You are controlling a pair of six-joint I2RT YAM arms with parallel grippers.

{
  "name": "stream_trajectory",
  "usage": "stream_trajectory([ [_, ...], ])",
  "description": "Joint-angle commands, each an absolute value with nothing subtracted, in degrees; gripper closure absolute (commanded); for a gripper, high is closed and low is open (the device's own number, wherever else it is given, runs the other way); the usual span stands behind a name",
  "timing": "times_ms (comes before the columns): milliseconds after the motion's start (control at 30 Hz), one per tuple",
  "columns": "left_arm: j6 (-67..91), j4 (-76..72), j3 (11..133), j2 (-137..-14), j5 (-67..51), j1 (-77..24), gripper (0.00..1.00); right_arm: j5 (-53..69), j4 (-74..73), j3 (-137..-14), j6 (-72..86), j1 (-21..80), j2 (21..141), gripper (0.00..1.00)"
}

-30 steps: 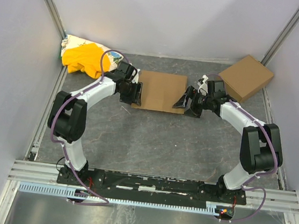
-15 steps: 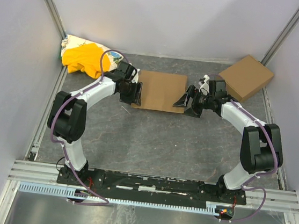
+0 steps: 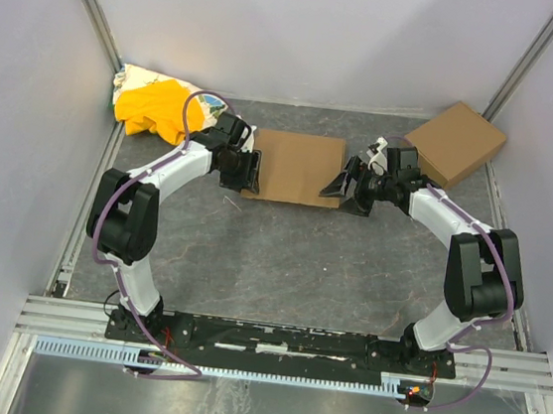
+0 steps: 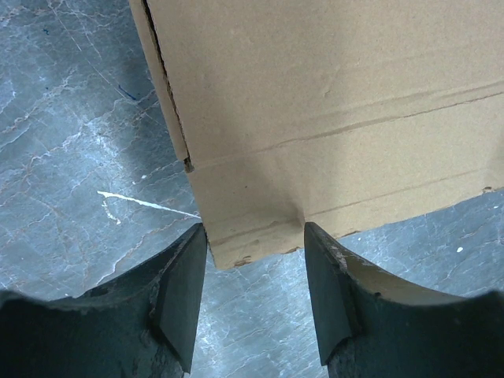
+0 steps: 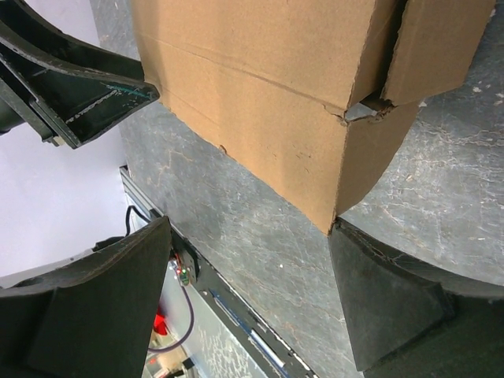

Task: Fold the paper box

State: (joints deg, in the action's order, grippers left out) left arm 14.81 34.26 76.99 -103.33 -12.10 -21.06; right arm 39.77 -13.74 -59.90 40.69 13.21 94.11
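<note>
The paper box stands on the grey table as an opened-up brown cardboard box with side flaps and creases. My left gripper stands open at its near left corner. In the left wrist view that corner of the paper box sits between the tips of the open left gripper, and nothing is clamped. My right gripper is at the box's right edge, wide open. From the right wrist the paper box shows a raised side flap whose lower corner touches the right finger of the right gripper.
A second closed brown cardboard box sits at the back right, close behind the right arm. A yellow-and-white cloth bundle lies at the back left. Walls enclose the table on three sides, and a metal rail runs along the near edge.
The right gripper has risen slightly. The left gripper has barely shifted, and the box stays where it was.
</note>
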Motion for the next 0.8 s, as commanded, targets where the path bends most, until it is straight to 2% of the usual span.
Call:
stream_trajectory([
  [0, 13.18, 33.1, 79.37, -101.04, -15.12, -21.53, 0.41, 39.18, -11.43, -61.5, 38.32, 13.49, 93.9, 0.12],
  [200, 13.17, 33.23, 79.37, -102.24, -14.96, -21.53, 0.41, 33.73, -14.15, -61.1, 33.46, 13.44, 95.38, 0.1],
  [433, 13.18, 33.31, 79.37, -103.32, -14.94, -21.53, 0.41, 33.69, -10.85, -60.32, 33.81, 13.36, 98.63, 0.11],
  [767, 13.09, 33.29, 79.49, -104.5, -14.33, -21.53, 0.42, 29.4, -12.16, -60.47, 31.23, 13.36, 99.71, 0.18],
])
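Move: The right hand's target, the right front corner of the paper box's front flap, lies about 4 cm below the hand point, some 1 cm ahead and 1 cm to its right, close by the lower finger. From that hand the lid's middle is roughly 7 cm ahead, 8 cm left and 3 cm lower, and the spare brown box about 18 cm ahead and 21 cm right. The left hand already has the flap's left corner at its fingertips, about 1 cm left and 1 cm below. The right hand sinks about 5.5 cm beside the front flap's right corner, easing a little to the right and forward as its fingers tip some 10 degrees more steeply down, so that the lower finger drops clear of the corner and the wide-open fingers come to stand on both sides of it. The left hand stays nearly in place at the flap's left corner, half-open, with one fingertip still at the left edge and the other in front of the flap. ##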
